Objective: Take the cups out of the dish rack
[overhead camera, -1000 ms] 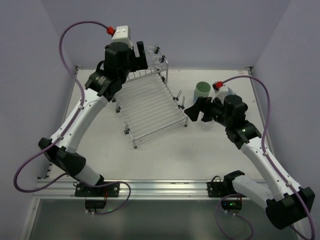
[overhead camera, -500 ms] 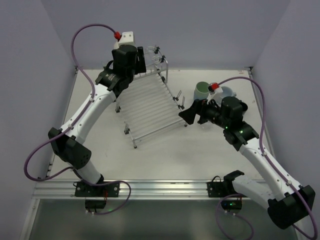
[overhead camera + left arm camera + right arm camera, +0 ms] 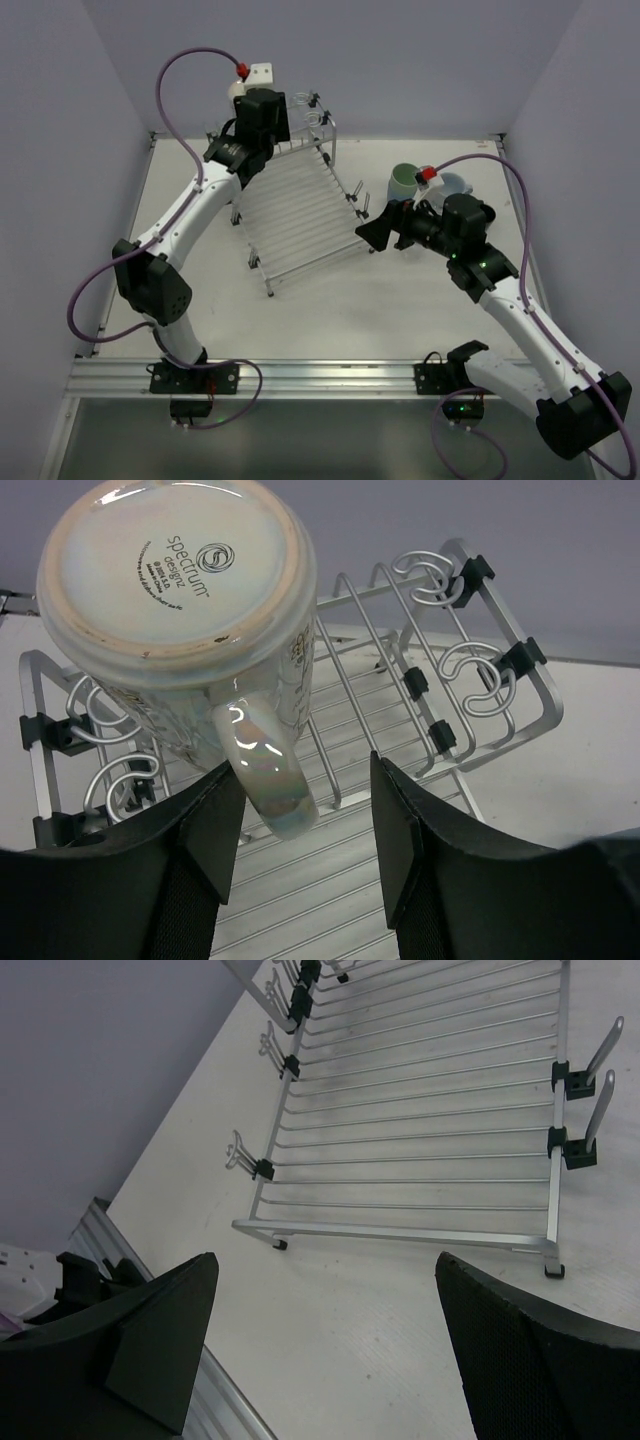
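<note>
The silver wire dish rack (image 3: 300, 210) stands at the table's middle. In the left wrist view a pale grey mug (image 3: 175, 580) sits upside down at the rack's (image 3: 470, 670) raised back rail, its handle (image 3: 268, 770) pointing down. My left gripper (image 3: 305, 820) is open; the handle's lower end hangs between its fingers, close to the left finger and not gripped. In the top view this gripper (image 3: 280, 118) hovers over the rack's back left corner and hides the mug. My right gripper (image 3: 375, 232) is open and empty beside the rack's right edge. A pale green tumbler (image 3: 404, 180) and a light blue tumbler (image 3: 456, 184) stand on the table behind it.
Coiled wire loops (image 3: 470, 670) line the rack's back rail. The right wrist view shows the rack's sloping rods (image 3: 420, 1110) without cups, and bare table (image 3: 380, 1360) under the right gripper (image 3: 325, 1265). Walls close in the table on the left, back and right.
The left arm has lowered its gripper over the rack's back rail. The right gripper shifted a little left toward the rack, then held still.
</note>
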`<state>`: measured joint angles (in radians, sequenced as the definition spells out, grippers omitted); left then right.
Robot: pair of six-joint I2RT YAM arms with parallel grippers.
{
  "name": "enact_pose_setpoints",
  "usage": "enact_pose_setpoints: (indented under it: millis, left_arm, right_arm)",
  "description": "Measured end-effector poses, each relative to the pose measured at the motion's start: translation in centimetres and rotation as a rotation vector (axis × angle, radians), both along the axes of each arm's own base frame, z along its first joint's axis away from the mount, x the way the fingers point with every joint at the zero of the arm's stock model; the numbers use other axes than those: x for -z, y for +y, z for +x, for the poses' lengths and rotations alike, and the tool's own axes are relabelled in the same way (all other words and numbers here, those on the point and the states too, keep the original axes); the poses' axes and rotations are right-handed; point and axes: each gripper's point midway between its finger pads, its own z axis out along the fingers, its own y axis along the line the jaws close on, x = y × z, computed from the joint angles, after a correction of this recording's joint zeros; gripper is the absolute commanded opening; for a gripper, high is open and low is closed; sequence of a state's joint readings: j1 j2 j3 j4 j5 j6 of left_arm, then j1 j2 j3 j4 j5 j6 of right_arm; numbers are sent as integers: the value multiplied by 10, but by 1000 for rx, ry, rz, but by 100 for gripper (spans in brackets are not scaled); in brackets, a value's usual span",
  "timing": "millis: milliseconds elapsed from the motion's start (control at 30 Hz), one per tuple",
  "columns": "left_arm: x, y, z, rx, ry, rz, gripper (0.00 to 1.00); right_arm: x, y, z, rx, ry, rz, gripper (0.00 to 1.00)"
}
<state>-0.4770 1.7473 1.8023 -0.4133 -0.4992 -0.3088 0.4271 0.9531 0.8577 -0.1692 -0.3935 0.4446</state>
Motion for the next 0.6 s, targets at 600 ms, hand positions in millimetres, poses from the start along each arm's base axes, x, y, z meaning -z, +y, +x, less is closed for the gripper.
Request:
enact_pose_setpoints:
  millis: [600]
  left_arm:
    - [27, 9, 17, -28, -25, 53, 16]
  right_arm:
    - [0, 2, -3, -17, 2, 4, 93]
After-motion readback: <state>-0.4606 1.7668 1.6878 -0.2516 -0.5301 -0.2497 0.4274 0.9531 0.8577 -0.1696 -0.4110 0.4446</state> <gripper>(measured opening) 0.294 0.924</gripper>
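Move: The upturned mug on the rack's upper tier presents its handle to the left hand, about 2 cm ahead of the finger point, 1 cm left and 3 cm below. The mug's body stands some 6 cm ahead and 4 cm left of the hand. Of the tier's wire loops, the left pair is about 9 cm left and 2 cm ahead, the right pair roughly 12 cm right and 5 cm ahead. From the right hand the handle lies some 25 cm ahead and 26 cm left. The left fingers close around the mug's handle from either side, narrowing from a bit over half open to about a third and coming to its sides by the end. Meanwhile the hand sinks about 3 cm and eases some 2 cm forward onto the handle, drifting slightly left, with hardly any wrist turn. ##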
